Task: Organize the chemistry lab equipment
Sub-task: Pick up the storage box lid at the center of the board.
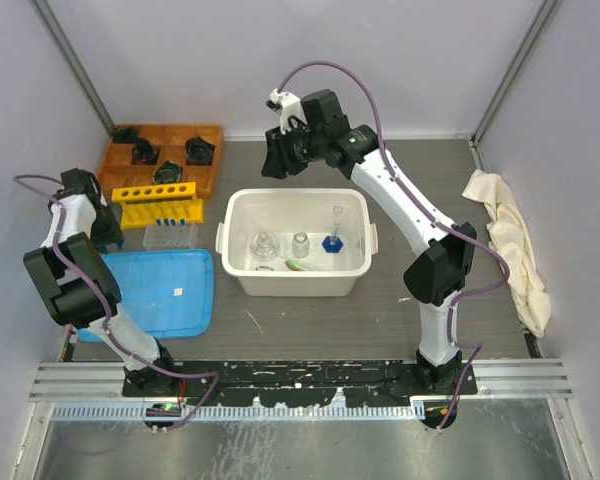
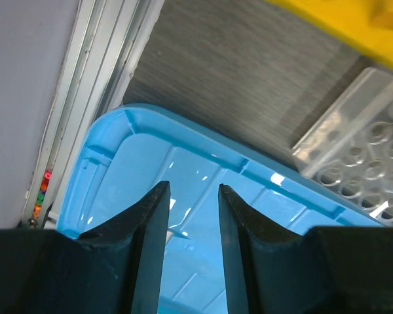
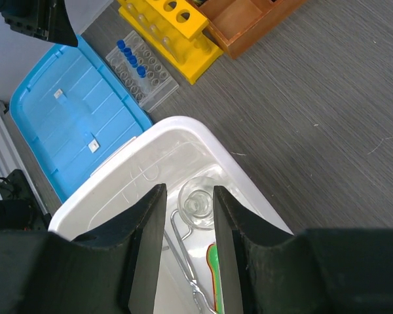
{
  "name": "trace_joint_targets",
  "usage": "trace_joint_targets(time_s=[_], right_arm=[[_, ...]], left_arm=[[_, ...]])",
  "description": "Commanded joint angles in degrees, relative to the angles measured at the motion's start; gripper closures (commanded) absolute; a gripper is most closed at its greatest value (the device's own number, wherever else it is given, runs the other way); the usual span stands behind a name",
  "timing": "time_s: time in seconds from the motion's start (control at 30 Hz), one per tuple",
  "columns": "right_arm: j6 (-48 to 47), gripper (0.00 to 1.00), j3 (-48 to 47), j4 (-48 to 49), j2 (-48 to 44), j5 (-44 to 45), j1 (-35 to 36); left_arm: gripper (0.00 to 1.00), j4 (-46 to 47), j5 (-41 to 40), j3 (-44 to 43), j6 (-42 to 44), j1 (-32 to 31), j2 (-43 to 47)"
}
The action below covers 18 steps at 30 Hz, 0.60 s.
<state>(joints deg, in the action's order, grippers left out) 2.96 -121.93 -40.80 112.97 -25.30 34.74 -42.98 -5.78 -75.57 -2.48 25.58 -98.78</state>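
Note:
A white bin [image 1: 242,205] holds a clear glass flask [image 1: 265,245], a small glass jar [image 1: 300,243], a tall tube on a blue base [image 1: 333,238] and a green spoon [image 1: 298,265]. In the right wrist view the flask [image 3: 198,208], metal forceps [image 3: 183,252] and green spoon [image 3: 213,275] lie in the bin [image 3: 183,127]. My right gripper [image 1: 278,155] [image 3: 188,196] is open and empty, high above the bin's far left. The yellow rack [image 1: 158,200] [image 3: 173,26] stands behind a clear tube tray with blue caps [image 1: 170,233] [image 3: 141,69]. My left gripper [image 1: 105,235] [image 2: 193,190] is open and empty over the blue lid's corner.
A blue lid [image 1: 155,290] [image 2: 183,163] lies flat at the front left. An orange tray of black parts [image 1: 160,155] sits at the back left. A cream cloth [image 1: 510,250] lies at the right edge. The clear tray [image 2: 360,157] borders the lid.

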Motion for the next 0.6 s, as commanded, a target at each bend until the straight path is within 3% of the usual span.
trace_joint_targets(time_s=[0.0,0.1,0.2,0.33,0.57], right_arm=[[-2.09,0.59,0.44,1.25,-2.99,1.83,-0.2],[-2.42,0.59,0.77,1.16,-2.9,2.2,-0.2],[-2.28,0.59,-0.2,0.92,-1.89,2.06,-0.2],[-1.67,0.59,-0.97,1.15,-0.98,1.52,-0.2],[-2.37,0.59,0.31,0.94,-2.09,2.69,-0.2]], left_arm=[[0.65,-2.14,-2.88,-0.66,0.85,0.62,0.52],[0.68,-1.23,-0.3,2.6,-0.67,-1.92,4.68],[0.67,-1.86,-2.01,5.74,0.08,-10.78,8.07],[0.66,-2.24,3.87,9.04,-1.91,-19.86,11.22],[0.65,-7.25,5.08,9.57,-10.8,-30.76,10.99]])
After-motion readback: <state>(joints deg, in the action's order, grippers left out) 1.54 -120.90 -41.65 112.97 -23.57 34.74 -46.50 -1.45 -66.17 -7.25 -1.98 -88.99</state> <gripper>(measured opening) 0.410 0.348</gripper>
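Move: The blue storage box lid lies flat under the left hand, its middle about 10 cm back, 8 cm to the right and 9 cm below. The clear tube rack stands about 5 cm ahead and 13 cm to the right, with the yellow rack farther out, about 15 cm ahead and 10 cm right. The storage box's middle is some 50 cm right and 2 cm ahead. From the right hand, the lid is roughly 41 cm left, 16 cm back and 28 cm down. The left hand first eases back and sinks by about a centimetre each way, then sweeps quickly right, some 19 cm, above the far part of the lid, past the near side of the clear tube rack and towards the lid's right-hand end and the storage box. On the way the wrist turns clockwise about 25 degrees, the fingers stay partly open and pointing mostly down, and they keep clear of the lid, holding nothing. ##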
